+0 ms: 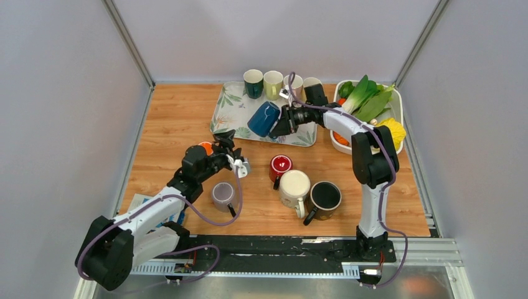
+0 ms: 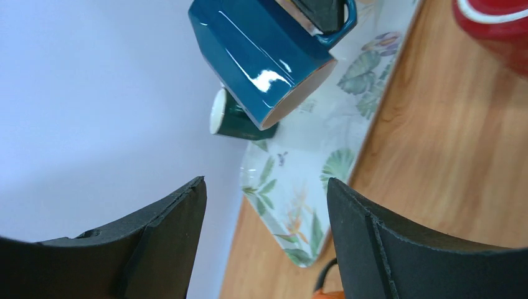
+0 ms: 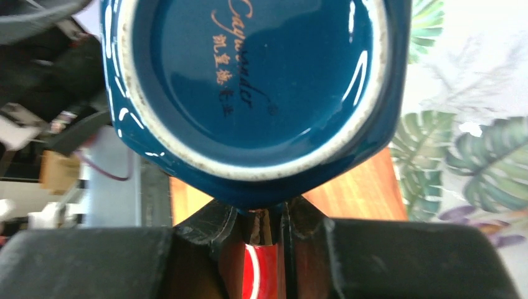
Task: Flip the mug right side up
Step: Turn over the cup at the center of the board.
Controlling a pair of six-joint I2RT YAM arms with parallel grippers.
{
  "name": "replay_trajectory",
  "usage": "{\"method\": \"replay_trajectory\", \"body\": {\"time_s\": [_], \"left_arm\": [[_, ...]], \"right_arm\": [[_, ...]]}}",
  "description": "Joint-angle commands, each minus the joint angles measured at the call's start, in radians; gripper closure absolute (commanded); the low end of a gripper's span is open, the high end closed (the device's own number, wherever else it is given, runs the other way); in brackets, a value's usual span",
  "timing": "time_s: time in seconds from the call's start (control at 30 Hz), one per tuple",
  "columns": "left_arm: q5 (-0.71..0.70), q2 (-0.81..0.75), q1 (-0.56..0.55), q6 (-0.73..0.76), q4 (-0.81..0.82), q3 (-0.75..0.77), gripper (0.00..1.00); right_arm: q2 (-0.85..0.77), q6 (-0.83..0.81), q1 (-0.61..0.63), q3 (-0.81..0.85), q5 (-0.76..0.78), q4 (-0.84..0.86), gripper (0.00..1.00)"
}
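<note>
The blue mug (image 1: pixel 264 118) hangs tilted above the near edge of the leaf-print tray (image 1: pixel 227 106). Its base faces my right wrist camera and its mouth points down toward the table's left. My right gripper (image 1: pixel 281 120) is shut on the mug's handle; in the right wrist view the fingers (image 3: pixel 215 227) pinch the handle just under the blue mug (image 3: pixel 249 81). My left gripper (image 1: pixel 231 152) stands open and holds nothing, left of the table's middle. In its wrist view the blue mug (image 2: pixel 261 56) floats beyond the left gripper (image 2: pixel 264 184), over the tray (image 2: pixel 292 187).
Several upright mugs stand at the tray's back, among them a dark green one (image 1: pixel 253 83). A red mug (image 1: pixel 280 167), a cream mug (image 1: pixel 294 187), a black mug (image 1: pixel 324 196) and a purple mug (image 1: pixel 223 194) sit on the near table. A white basin (image 1: pixel 339 146) of vegetables stands back right.
</note>
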Motion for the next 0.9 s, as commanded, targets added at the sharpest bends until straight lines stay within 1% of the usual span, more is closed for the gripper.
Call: {"method": "replay_trajectory", "body": {"time_s": [0.0, 0.1, 0.13, 0.2, 0.23, 0.27, 0.33, 0.4, 0.47, 0.53, 0.57, 0.63, 0.7, 0.73, 0.77, 0.8, 0.87], "left_arm": [[-0.062, 0.083, -0.021, 0.14, 0.342, -0.036, 0.22], [-0.126, 0.159, -0.054, 0.224, 0.467, -0.028, 0.22], [-0.132, 0.185, -0.059, 0.281, 0.491, -0.029, 0.22], [-0.116, 0.193, -0.064, 0.38, 0.554, -0.032, 0.22], [-0.113, 0.189, -0.065, 0.399, 0.57, -0.029, 0.22], [-0.107, 0.175, -0.066, 0.415, 0.568, -0.019, 0.23], [-0.085, 0.146, -0.066, 0.419, 0.496, 0.001, 0.24], [-0.051, 0.13, -0.065, 0.407, 0.478, 0.002, 0.25], [-0.027, 0.135, -0.065, 0.418, 0.506, -0.019, 0.26], [-0.017, 0.148, -0.066, 0.424, 0.566, -0.044, 0.26], [-0.015, 0.155, -0.066, 0.419, 0.579, -0.052, 0.26], [-0.002, 0.167, -0.066, 0.426, 0.595, -0.058, 0.28], [0.019, 0.202, -0.067, 0.439, 0.641, -0.06, 0.32], [0.023, 0.217, -0.073, 0.442, 0.702, -0.06, 0.36], [0.011, 0.258, -0.078, 0.449, 0.737, -0.058, 0.38], [-0.002, 0.282, -0.093, 0.459, 0.812, -0.055, 0.41], [-0.036, 0.35, -0.111, 0.48, 0.912, -0.046, 0.44]], "right_arm": [[-0.038, 0.294, -0.014, -0.034, -0.332, 0.366, 0.99], [-0.019, 0.414, -0.014, -0.044, -0.407, 0.492, 0.97], [-0.013, 0.456, -0.014, -0.047, -0.425, 0.535, 0.98], [-0.006, 0.594, -0.013, -0.061, -0.453, 0.661, 1.0], [-0.007, 0.662, -0.014, -0.074, -0.457, 0.737, 1.0], [-0.011, 0.704, -0.013, -0.082, -0.458, 0.773, 1.0], [-0.017, 0.701, -0.007, -0.083, -0.462, 0.74, 1.0], [-0.013, 0.693, 0.002, -0.092, -0.463, 0.72, 1.0], [-0.012, 0.74, 0.006, -0.103, -0.456, 0.767, 1.0], [-0.028, 0.694, 0.021, -0.115, -0.472, 0.755, 1.0], [-0.035, 0.671, 0.031, -0.12, -0.477, 0.718, 1.0], [-0.054, 0.651, 0.05, -0.15, -0.497, 0.721, 1.0], [-0.054, 0.683, 0.051, -0.161, -0.528, 0.757, 1.0], [-0.049, 0.693, 0.049, -0.159, -0.539, 0.762, 1.0], [-0.044, 0.702, 0.045, -0.156, -0.54, 0.761, 1.0], [-0.04, 0.707, 0.042, -0.156, -0.537, 0.761, 1.0], [-0.027, 0.717, 0.042, -0.158, -0.535, 0.762, 1.0]]}}
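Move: The blue mug hangs by its handle in the right gripper, its middle about 4 cm ahead and 3 cm left of that hand. From the left hand it is roughly 8 cm right, 7 cm ahead and 3 cm lower. The left hand lies some 10 cm left, 3 cm back and 4 cm above the right. The red mug stands 13 cm right and 7 cm back of the left hand; the orange mug 11 cm left, 2 cm back; both some 15 cm lower. Keep the right grip shut on the blue mug's handle; lift about 6 cm, then draw it back some 6 cm, levelling the fingers so the mouth swings towards the left gripper. Meanwhile bring the left gripper up about 7 cm, tipping its fingers up some 30 degrees, then ease it right and slightly down to the rim, starting to close. ##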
